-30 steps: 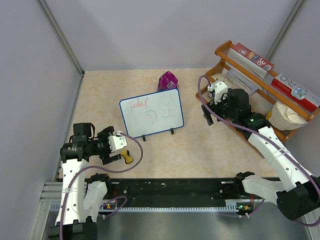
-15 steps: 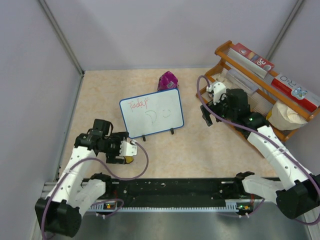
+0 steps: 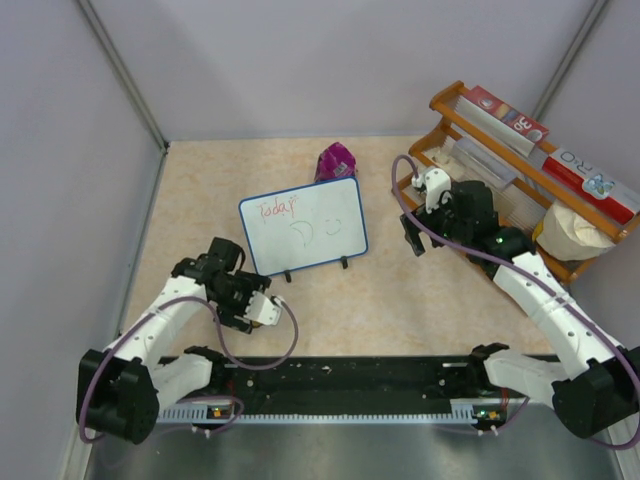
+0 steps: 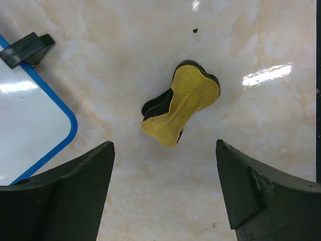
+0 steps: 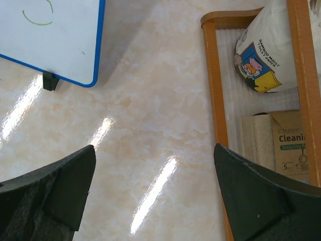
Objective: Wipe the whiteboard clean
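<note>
The whiteboard (image 3: pixel 303 226) stands on two black feet mid-table, with red writing and green doodles on it. Its blue-framed corner (image 4: pixel 30 125) and one foot (image 4: pixel 26 48) show in the left wrist view. The yellow-and-black eraser (image 4: pixel 181 107) lies flat on the table in front of the board's left end. My left gripper (image 3: pixel 250 305) hovers over it, open and empty (image 4: pixel 164 150), with the eraser just ahead of the fingertips. In the top view it hides the eraser. My right gripper (image 3: pixel 412 236) is open and empty (image 5: pixel 154 148), right of the board (image 5: pixel 60 35).
A purple bag (image 3: pixel 337 159) lies behind the whiteboard. A wooden rack (image 3: pixel 500 150) with boxes and packets stands at the right, its edge (image 5: pixel 210 80) close to my right gripper. Walls close in the table on the left and back.
My left arm has lowered and turned, and its gripper now sits over the eraser, hiding it from above. My right gripper has barely moved.
</note>
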You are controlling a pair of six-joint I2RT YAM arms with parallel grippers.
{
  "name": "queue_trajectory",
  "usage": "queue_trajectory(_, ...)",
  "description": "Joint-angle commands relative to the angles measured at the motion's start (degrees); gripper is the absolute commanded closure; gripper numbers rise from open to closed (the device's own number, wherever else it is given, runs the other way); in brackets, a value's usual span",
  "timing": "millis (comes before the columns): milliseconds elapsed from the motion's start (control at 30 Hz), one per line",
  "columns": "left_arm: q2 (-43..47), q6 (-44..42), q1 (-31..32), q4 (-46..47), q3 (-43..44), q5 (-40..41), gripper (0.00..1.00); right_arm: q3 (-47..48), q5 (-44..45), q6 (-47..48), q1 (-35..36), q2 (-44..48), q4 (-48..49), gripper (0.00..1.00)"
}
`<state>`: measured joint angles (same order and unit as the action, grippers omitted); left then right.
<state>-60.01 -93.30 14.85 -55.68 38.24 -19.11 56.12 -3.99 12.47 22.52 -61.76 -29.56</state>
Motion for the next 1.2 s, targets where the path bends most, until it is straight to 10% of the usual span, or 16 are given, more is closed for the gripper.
queue_trajectory(0, -2.04, -3.20, 2.37, 3.21, -1.58, 2.59, 0.16, -0.22, 0.30, 0.71, 0.68, 0.41, 2.58, 0.01)
queue_trajectory(667, -11.71, -5.93, 6.94, 8.48, -1.76, 5.05, 0.37, -0.31, 1.26, 1.24, 0.77, -0.29, 3.11, 0.01)
queue_trajectory(1167, -10.31, 4.07, 8.79, 7.69, 0.68, -2.76, 0.73, -0.40, 1.62, 1.33, 0.77, 0.06, 3.02, 0.01)
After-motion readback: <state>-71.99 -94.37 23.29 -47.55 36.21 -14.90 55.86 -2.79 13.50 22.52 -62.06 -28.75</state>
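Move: The yellow-and-black eraser lies about 4 cm to the right of the open left hand, level with it front to back, and some 5 cm below. The whiteboard's middle is about 24 cm ahead and 18 cm to the right, its near clip about 11 cm ahead and 14 cm to the right, both some 4 cm lower. From the idle right hand the eraser is roughly 40 cm left, 16 cm back and 18 cm down. The left hand sinks about 4 cm, eases 2 cm right and closes, pinching the eraser's near-left end. ##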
